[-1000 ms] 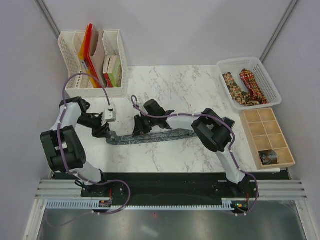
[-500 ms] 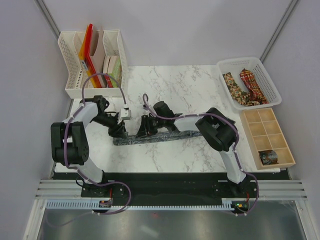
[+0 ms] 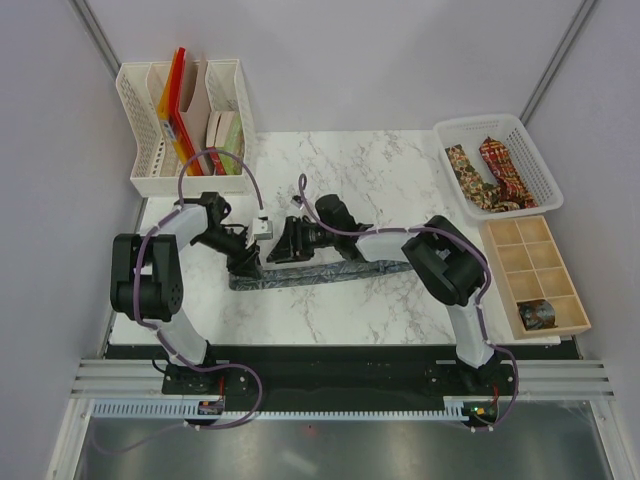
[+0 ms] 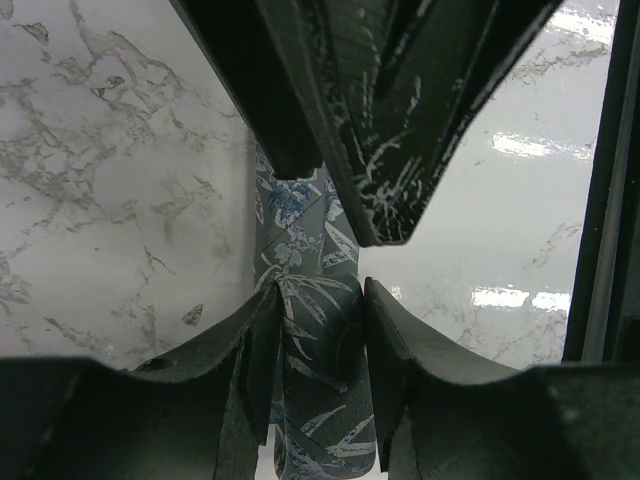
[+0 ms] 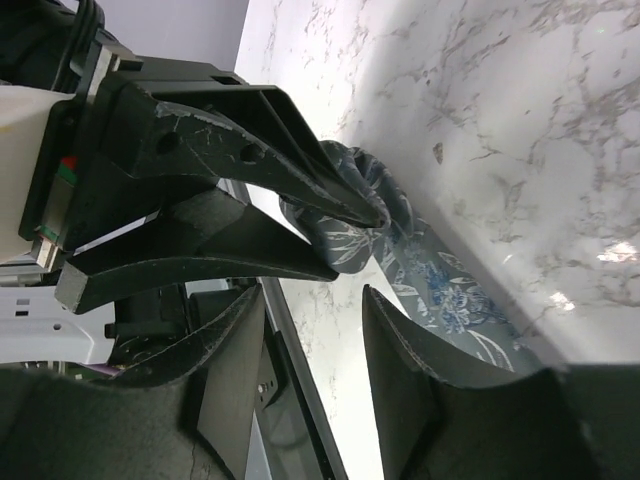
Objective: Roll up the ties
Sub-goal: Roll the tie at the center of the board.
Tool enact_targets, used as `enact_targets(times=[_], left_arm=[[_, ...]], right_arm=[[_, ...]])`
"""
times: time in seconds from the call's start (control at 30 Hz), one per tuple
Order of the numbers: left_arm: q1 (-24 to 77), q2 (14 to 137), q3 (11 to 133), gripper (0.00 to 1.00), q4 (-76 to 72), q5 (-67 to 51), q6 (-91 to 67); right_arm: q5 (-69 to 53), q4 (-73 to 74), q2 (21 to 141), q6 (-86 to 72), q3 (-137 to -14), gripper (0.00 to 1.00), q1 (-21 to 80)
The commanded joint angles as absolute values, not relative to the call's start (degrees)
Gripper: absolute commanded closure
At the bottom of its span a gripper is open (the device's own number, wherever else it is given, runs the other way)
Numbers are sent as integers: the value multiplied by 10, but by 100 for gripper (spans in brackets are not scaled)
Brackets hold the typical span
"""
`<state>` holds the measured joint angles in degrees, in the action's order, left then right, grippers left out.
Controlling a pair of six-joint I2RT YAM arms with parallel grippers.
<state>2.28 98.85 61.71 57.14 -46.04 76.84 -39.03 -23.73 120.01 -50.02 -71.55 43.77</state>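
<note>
A dark grey-green tie [image 3: 340, 272] with a leaf pattern lies flat across the marble table, its left end rolled into a small coil [image 5: 350, 235]. My left gripper [image 3: 245, 265] is shut on that coil, a finger pressing each side [image 4: 313, 290]. Just right of it, my right gripper [image 3: 280, 248] stands open above the tie, with nothing between its fingers [image 5: 313, 300]. A brown-gold tie [image 3: 462, 170] and a red tie [image 3: 503, 165] lie in the white basket [image 3: 540, 205] at the back right.
A white file rack [image 3: 150, 182] with coloured books and folders stands at the back left. A wooden divided box [image 3: 505, 262] at the right edge holds one rolled tie [image 3: 537, 314] in a front compartment.
My left gripper has travelled right along the tie with the rolled end. The right gripper has opened, let go of the tie and lifted slightly up.
</note>
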Motion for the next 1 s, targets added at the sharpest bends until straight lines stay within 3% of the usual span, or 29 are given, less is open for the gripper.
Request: enact_targets(times=[0.0, 0.4, 0.97], left_arm=[[26, 989, 613, 54, 555, -469, 750], [32, 991, 611, 56, 552, -463, 750], [46, 991, 612, 58, 551, -457, 749]], right_arm=[[-377, -276, 1214, -527, -720, 49, 448], [-357, -305, 1260, -577, -742, 43, 463], [-352, -336, 1298, -615, -759, 46, 481]])
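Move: The tie's loose roll sits about 6 cm left of the right hand, 2 cm nearer the base and 5 cm lower. The middle of the flat run still to be rolled lies some 11 cm to the right of that hand, 3 cm back and 7 cm down. For the left hand, whose half-open fingers already straddle the roll, its middle is only about 1 cm left, 1 cm back and 1 cm below. The right hand, fingers staying about half open and pointing left, eases left and slightly back, then sinks towards the roll's right edge, about 4 cm down and 3 cm left in all, the last bit going level to the left, while its wrist rolls not quite 10 degrees so that its far side dips. The left hand stays almost in place, keeping the roll between its fingers, and the right fingertips come in around the left fingertips and the roll's edge without closing on it. ##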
